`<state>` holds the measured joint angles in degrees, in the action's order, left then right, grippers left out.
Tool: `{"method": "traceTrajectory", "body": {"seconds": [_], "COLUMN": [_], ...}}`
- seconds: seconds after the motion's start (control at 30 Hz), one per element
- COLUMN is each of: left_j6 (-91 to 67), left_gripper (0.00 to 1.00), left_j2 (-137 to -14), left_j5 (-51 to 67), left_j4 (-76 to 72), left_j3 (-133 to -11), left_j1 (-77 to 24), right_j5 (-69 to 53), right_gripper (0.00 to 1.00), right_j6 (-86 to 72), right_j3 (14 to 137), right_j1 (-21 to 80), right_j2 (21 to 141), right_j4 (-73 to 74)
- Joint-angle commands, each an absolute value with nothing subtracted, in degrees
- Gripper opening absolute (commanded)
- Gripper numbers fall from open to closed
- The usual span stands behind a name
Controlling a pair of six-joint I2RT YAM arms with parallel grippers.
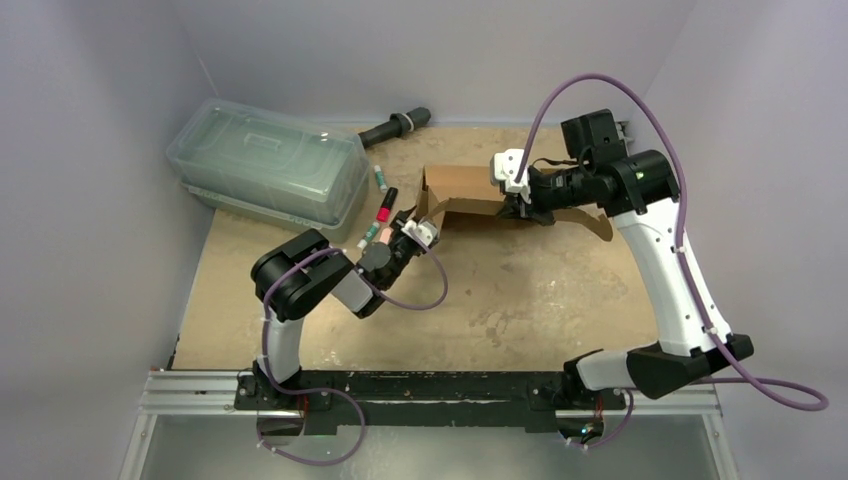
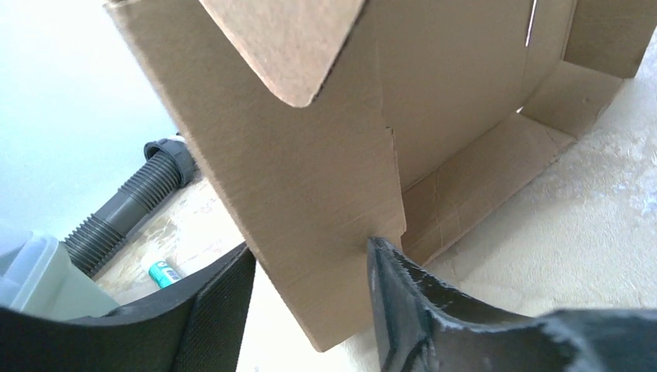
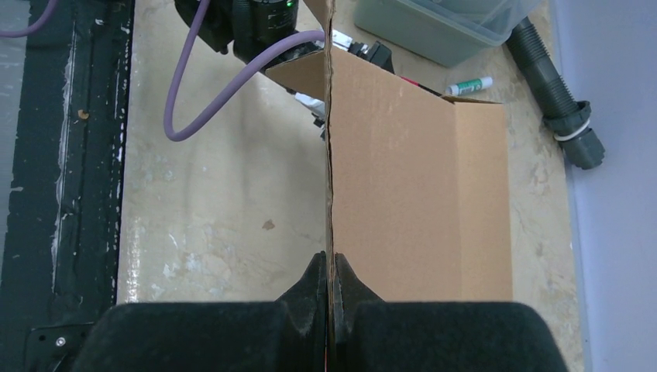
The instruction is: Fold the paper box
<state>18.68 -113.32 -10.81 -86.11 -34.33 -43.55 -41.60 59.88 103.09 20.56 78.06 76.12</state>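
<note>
The paper box [image 1: 470,192] is brown corrugated cardboard, partly formed, resting on the table at centre back. In the left wrist view one of its side flaps [image 2: 310,178] stands upright between my left gripper's [image 2: 310,291] fingers. The jaws are apart: the right finger [image 2: 399,298] touches the flap's face, and the left finger [image 2: 221,310] is clear of it. From above, the left gripper [image 1: 420,232] sits at the box's left end. My right gripper [image 3: 331,271] is shut on the thin top edge of an upright box wall [image 3: 418,194], near the middle of the box's front side.
A clear greenish lidded container [image 1: 265,170] stands at the back left. A black ribbed hose [image 1: 395,127] lies behind it. Markers [image 1: 385,205] lie between the container and the box. The left arm's purple cable [image 3: 232,85] loops over the table in front of the box.
</note>
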Motion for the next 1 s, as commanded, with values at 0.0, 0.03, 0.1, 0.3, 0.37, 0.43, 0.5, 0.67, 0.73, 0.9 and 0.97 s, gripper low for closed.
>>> {"method": "traceTrajectory", "body": {"seconds": [0.0, 0.03, 0.1, 0.3, 0.37, 0.43, 0.5, 0.67, 0.73, 0.9, 0.97], "left_j6": [19.14, 19.08, 18.88, 18.58, 18.64, 18.7, 18.85, 18.34, 17.97, 12.97, 8.67], "left_gripper": [0.48, 0.45, 0.43, 0.37, 0.34, 0.28, 0.16, 0.0, 0.0, 0.0, 0.0], "left_j2": [-114.13, -114.25, -114.49, -114.72, -114.64, -114.47, -114.33, -113.66, -113.14, -109.97, -106.94], "left_j5": [-11.91, -12.29, -12.67, -14.83, -15.22, -15.25, -15.12, -14.81, -14.35, -15.26, -16.54], "left_j4": [-101.87, -101.88, -101.87, -101.87, -101.88, -101.87, -101.87, -101.87, -101.88, -101.87, -100.41], "left_j3": [-37.19, -37.41, -37.74, -38.6, -39.11, -39.48, -39.8, -39.72, -39.31, -36.68, -34.28], "left_j1": [-43.2, -43.16, -43.21, -43.25, -43.32, -43.32, -43.28, -43.3, -43.41, -43.35, -43.46], "right_j5": [-45.81, -45.94, -46.25, -48.33, -48.8, -49.1, -49.3, -49.52, -49.29, -47.11, -43.98], "right_gripper": [0.0, 0.0, 0.0, 0.0, 0.0, 0.0, 0.0, 0.0, 0.0, 0.0, 0.0], "right_j6": [59.68, 59.85, 60.15, 60.04, 59.82, 59.57, 59.19, 56.89, 55.79, 50.06, 47.82], "right_j3": [104.1, 104.01, 103.82, 103.33, 103.3, 103.3, 103.44, 104.3, 104.53, 105.89, 107.56], "right_j1": [20.54, 20.51, 20.57, 20.57, 20.5, 20.55, 20.53, 20.54, 20.55, 20.52, 20.5], "right_j2": [77.92, 77.89, 78.0, 78.4, 78.56, 78.78, 79.0, 79.37, 79.45, 78.82, 78.24], "right_j4": [77.68, 77.82, 78.17, 78.58, 78.63, 78.59, 78.58, 77.72, 77.09, 72.57, 71.06]}}
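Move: Right between the open left fingers comes the near edge of the box's left end panel; the spot to grip is about 2 cm ahead, 1 cm left and 2 cm above. Down on the table, some 11 cm below this hand, the black marker lies about 8 cm left and 2 cm ahead, the glue stick 10 cm left and 8 cm ahead. From the right hand, shut on the raised front flap, that edge is roughly 14 cm left, 12 cm ahead and 20 cm below. Easing forward and up about 2 cm each way, with a small drift left and a counter-clockwise turn of some 5 degrees, the left hand closes its fingers fully and pinches the near edge of the left end panel. The right hand keeps its pinch on the front flap, almost in place, tipping by about 8 degrees. ##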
